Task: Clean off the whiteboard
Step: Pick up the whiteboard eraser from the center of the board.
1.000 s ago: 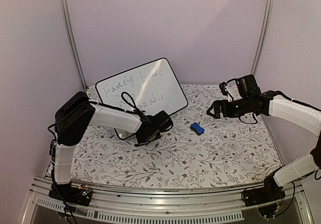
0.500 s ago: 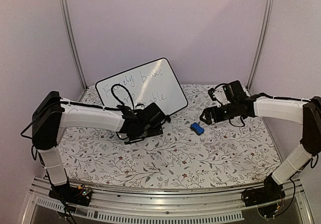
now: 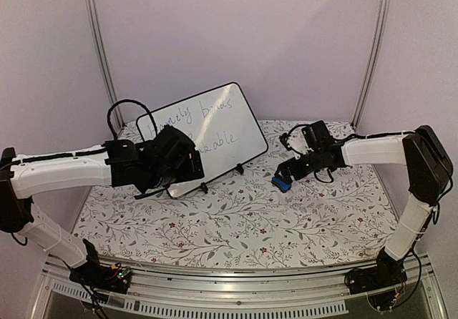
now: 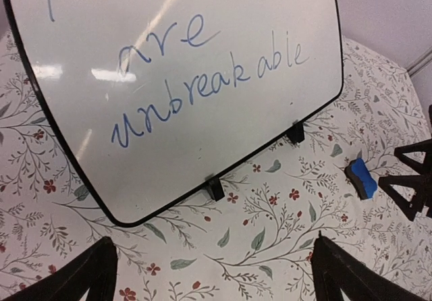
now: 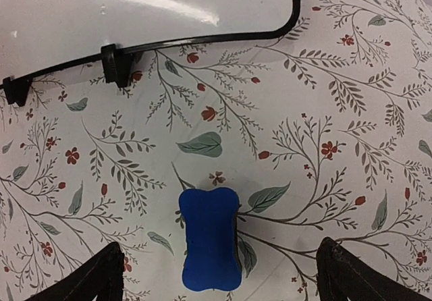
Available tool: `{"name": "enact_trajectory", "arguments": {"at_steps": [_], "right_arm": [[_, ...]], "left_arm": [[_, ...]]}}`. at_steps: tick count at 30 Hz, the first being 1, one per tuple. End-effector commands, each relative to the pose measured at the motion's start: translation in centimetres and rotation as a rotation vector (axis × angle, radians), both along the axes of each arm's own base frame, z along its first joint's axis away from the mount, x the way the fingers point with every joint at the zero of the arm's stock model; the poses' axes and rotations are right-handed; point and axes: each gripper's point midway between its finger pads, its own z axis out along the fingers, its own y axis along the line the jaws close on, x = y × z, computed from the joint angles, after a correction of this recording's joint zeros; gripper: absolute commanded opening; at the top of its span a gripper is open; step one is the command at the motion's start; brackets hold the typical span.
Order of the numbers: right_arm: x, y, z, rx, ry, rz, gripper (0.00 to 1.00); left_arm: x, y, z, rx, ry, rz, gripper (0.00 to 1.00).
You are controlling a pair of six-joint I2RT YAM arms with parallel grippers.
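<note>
The whiteboard (image 3: 215,122) leans tilted at the back of the table on small black clip feet, with dark handwriting on it (image 4: 182,58). Its lower edge crosses the top of the right wrist view (image 5: 135,11). My left gripper (image 3: 187,167) hangs open in front of the board's lower left corner, holding nothing (image 4: 212,241). A small blue eraser (image 3: 281,184) lies on the cloth to the right of the board (image 4: 361,179). My right gripper (image 3: 285,173) is open just above it, a finger on each side of the eraser (image 5: 209,239) without touching it.
A floral tablecloth (image 3: 236,226) covers the table. Metal frame posts (image 3: 100,47) stand at the back corners against pale walls. A black cable loop (image 3: 125,108) rises from the left arm near the board's left edge.
My left gripper opened and drew back leftward from the middle of the table to the board's lower left. The right gripper moved left and down over the eraser.
</note>
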Motion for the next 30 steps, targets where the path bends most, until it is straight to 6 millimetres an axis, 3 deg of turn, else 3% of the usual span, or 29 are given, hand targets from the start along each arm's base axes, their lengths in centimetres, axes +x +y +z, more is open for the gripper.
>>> {"name": "enact_trajectory", "arguments": {"at_steps": [1, 5, 13, 25, 30], "right_arm": [[-0.2, 1.1, -2.0, -0.073, 0.007, 0.043, 0.96], [-0.2, 1.3, -3.7, -0.118, 0.025, 0.045, 0.93], [-0.5, 1.2, -5.7, -0.139, 0.055, 0.050, 0.80], [-0.3, 1.6, -6.6, -0.131, 0.038, 0.071, 0.53], [0.0, 1.6, -6.8, -0.139, 0.045, 0.066, 0.49]], "left_arm": [[-1.2, 5.1, 0.4, 0.040, -0.015, 0.074, 1.00], [-1.4, 8.1, 1.6, -0.008, -0.056, 0.135, 1.00], [-1.4, 10.7, 2.7, -0.019, -0.067, 0.167, 1.00], [-1.4, 11.8, 2.9, -0.043, -0.070, 0.189, 1.00], [-1.5, 12.0, 2.9, -0.053, -0.074, 0.194, 1.00]]}}
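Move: The eraser lies on the table almost straight under the open right hand, some 7 cm below it, about 1 cm nearer the base and 1 cm to the left. The whiteboard's right foot is about 6 cm ahead, 13 cm left and 8 cm below that hand; its left foot is about 3 cm back, 23 cm left and just as low. From the left hand the eraser lies about 9 cm ahead, 22 cm right and 17 cm below. The right hand sinks some 6.5 cm almost straight down over the eraser, slowing as it nears the table and tipping its fingers a little steeper; on the way its fingers close from wide open to about half, until they straddle the eraser's long sides close up, though a firm grip can't be seen yet. Meanwhile the empty, open left hand backs off about 11 cm to the left and rises slightly, clearing the front of the whiteboard with a small counter-clockwise turn. ##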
